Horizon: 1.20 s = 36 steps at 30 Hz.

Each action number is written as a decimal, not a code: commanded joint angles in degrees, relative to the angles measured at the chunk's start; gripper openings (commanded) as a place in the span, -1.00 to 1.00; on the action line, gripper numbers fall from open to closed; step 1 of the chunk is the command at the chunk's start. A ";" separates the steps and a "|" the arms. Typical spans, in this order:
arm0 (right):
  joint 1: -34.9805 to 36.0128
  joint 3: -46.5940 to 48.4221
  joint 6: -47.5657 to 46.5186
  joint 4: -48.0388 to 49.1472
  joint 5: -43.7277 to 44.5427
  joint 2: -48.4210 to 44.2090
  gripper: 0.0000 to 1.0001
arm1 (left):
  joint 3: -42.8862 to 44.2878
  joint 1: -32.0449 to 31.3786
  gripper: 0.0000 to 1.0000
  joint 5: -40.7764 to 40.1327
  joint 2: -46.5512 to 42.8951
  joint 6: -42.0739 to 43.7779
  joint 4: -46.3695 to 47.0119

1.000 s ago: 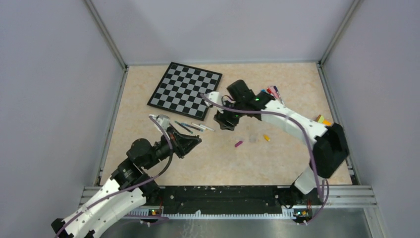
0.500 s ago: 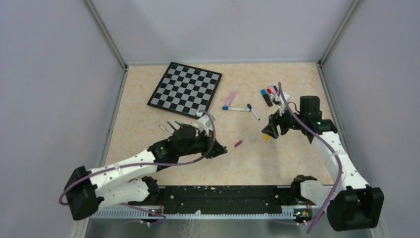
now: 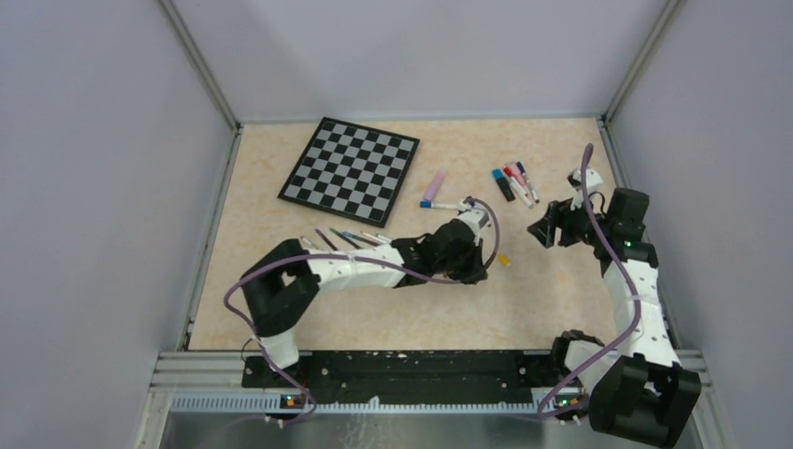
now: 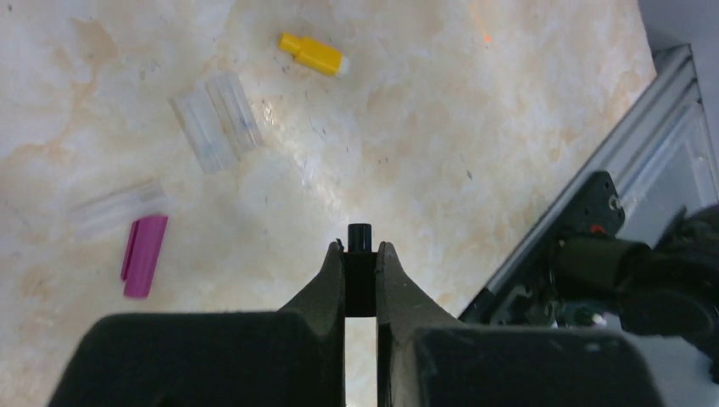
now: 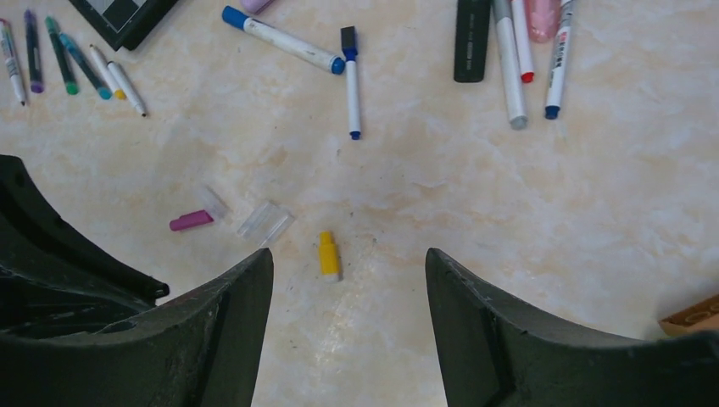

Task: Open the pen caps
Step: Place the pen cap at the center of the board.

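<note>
My left gripper (image 4: 360, 250) is shut on a small black pen cap (image 4: 360, 236), whose stub pokes out past the fingertips; from above, the left gripper (image 3: 475, 269) hangs over mid-table. Below it lie a yellow cap (image 4: 312, 53), a magenta cap (image 4: 144, 254) and three clear caps (image 4: 216, 119). My right gripper (image 5: 348, 259) stands open and empty at the right (image 3: 544, 229), above the yellow cap (image 5: 328, 253). Pens lie in a row by the board (image 5: 64, 55), in a group at the back right (image 5: 517, 51), and a blue-capped white pen (image 5: 284, 40) lies between.
The black-and-white chessboard (image 3: 351, 168) lies at the back left. A pink pen (image 3: 434, 185) rests beside it. A yellow-orange block's corner (image 5: 691, 318) shows at the right edge. Enclosure walls ring the table, and a metal rail (image 4: 593, 161) runs along its near edge.
The left arm has swung right from the pen row to mid-table, still shut. The right arm has pulled back to the right and its jaws have widened.
</note>
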 commanded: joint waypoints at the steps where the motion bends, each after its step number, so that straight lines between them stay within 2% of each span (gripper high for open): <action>1: -2.97 -0.01 2.16 2.86 0.83 -0.74 0.30 | 10.05 -0.40 -0.85 -4.91 7.63 -0.53 -2.61; 8: -3.09 0.45 2.31 2.72 1.58 -0.49 0.30 | 27.80 -0.39 -0.82 -9.28 20.84 -3.54 -15.62; 13: -3.17 0.63 2.14 2.55 2.01 -0.57 0.30 | 33.26 -0.34 -0.78 -9.98 25.69 -4.76 -18.86; 19: -3.14 0.63 2.00 2.39 1.92 -0.72 0.30 | 37.79 -0.27 -0.70 -9.27 29.67 -3.75 -21.51; 30: -3.11 0.54 1.87 2.43 1.89 -0.72 0.30 | 39.13 -0.21 -0.21 -9.75 30.68 -3.62 -23.45; 36: -3.11 0.37 1.70 2.42 1.79 -0.68 0.30 | 39.46 -0.17 -0.19 -9.39 30.06 -3.39 -23.16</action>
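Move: The black cap is already pinched in the left fingers; the bare patch of table it is taken to lies about 6 cm ahead, 6 cm to the right and 8 cm below. The yellow cap lies just beyond that patch, 9 cm ahead and 7 cm right of the hand. The clear caps are 8 cm ahead and 1 cm right, the pink cap 6 cm ahead and 5 cm left. From the right hand the patch is roughly 3 cm back, 7 cm left and 14 cm below. The black cap is carried by the left hand forward, right and down at once, towards the table just on the near side of the yellow cap. The hand then sinks almost straight down, about 8 cm lower in all, its fingers tipping some 15 degrees steeper. There it stops and the fingers spread, letting go of the cap. ##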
